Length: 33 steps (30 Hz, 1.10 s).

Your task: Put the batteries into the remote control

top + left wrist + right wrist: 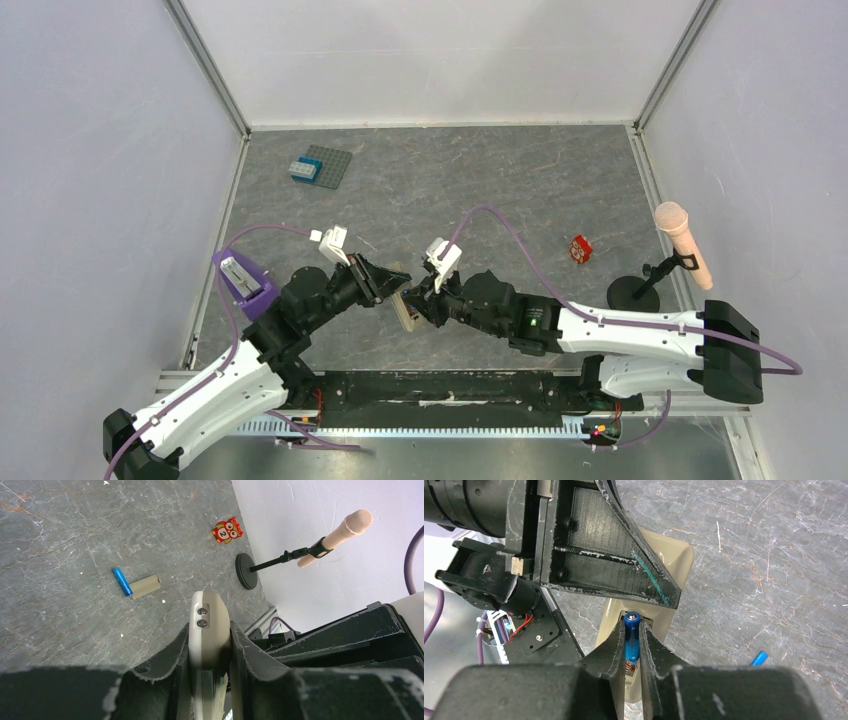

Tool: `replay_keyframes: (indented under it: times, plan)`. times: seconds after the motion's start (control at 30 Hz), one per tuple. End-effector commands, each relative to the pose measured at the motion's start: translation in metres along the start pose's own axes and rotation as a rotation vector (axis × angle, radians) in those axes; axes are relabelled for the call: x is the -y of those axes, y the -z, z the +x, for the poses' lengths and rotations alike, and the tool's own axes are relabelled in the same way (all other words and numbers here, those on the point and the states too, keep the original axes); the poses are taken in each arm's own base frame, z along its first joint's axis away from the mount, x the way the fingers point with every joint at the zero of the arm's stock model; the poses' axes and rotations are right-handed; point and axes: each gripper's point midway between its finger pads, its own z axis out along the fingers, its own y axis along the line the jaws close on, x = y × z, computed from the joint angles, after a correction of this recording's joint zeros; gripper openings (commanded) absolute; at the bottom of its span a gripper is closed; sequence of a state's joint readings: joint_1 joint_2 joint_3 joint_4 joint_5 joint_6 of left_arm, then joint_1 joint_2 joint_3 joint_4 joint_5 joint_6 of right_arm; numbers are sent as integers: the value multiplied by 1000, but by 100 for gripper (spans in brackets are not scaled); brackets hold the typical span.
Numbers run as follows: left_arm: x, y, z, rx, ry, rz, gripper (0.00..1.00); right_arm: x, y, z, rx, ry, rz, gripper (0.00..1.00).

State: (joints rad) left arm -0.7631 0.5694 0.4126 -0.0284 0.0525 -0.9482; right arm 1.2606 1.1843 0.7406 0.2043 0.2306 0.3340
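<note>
The remote control (pixel 209 625) is pale beige and stands edge-on, above the table, with my left gripper (pixel 210 630) shut on it. In the top view the two grippers meet over the table's near middle, the left gripper (pixel 380 280) on the remote control (pixel 407 312). My right gripper (pixel 632 632) is shut on a blue battery (pixel 631 642), which lies in the remote control's (pixel 674 555) back recess with a spring at its near end. A second blue battery (pixel 122 581) lies loose on the table beside a beige cover piece (pixel 145 586); its tip also shows as a blue battery (pixel 759 658) in the right wrist view.
A red owl figure (pixel 580 249) lies right of centre. A microphone (pixel 683 243) on a round-based stand sits at the right wall. A blue brick (pixel 303 170) on a grey studded plate (pixel 333 165) is at the far left. A purple block (pixel 243 280) stands by the left rail.
</note>
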Motion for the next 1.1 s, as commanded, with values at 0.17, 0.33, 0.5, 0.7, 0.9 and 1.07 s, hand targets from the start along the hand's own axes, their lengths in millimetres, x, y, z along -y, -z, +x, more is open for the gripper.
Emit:
replay_keyframes:
  times: [0.17, 0.33, 0.5, 0.7, 0.9, 1.07]
  plan:
    - [29, 5, -24, 74, 18, 73, 2, 3, -3, 3, -64, -10, 44, 11]
    - [30, 7, -28, 95, 27, 70, 2, 7, -1, 8, -72, -16, 54, 10]
    - [30, 7, -29, 100, 32, 72, 2, 5, -1, 8, -71, -29, 47, 12]
    - [27, 6, -27, 94, 24, 65, 2, 0, -3, -8, -46, -91, 47, 20]
    - [19, 5, -23, 81, 21, 35, 2, -4, 1, -25, -26, -123, 29, 34]
    - [20, 4, -24, 82, 16, 33, 2, -4, 9, -36, -7, -167, 26, 49]
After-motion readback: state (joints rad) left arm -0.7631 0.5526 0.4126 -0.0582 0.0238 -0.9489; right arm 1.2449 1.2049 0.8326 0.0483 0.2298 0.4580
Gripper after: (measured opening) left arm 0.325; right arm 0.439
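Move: The right hand already holds a blue battery at the back of the remote. The battery's slot lies about 1 cm below and 1 cm to the left of this hand, and the empty second slot 1 cm back of it. On the table, some 18 cm below, a loose battery lies about 12 cm ahead and 8 cm to the right, with the tan cover about 3 cm farther right. From the left hand, still gripping the remote, the battery's slot lies about 5 cm back and 1 cm below. The right fingertips, still pinching the blue battery, press it just under 1 cm down into its slot and pause there. Then they open from nearly shut to almost half wide, letting the battery go as the hand backs up about 1 cm and tips some 5 degrees further down. The left hand keeps its grip and holds the remote against this, shifting only about half a centimetre. ##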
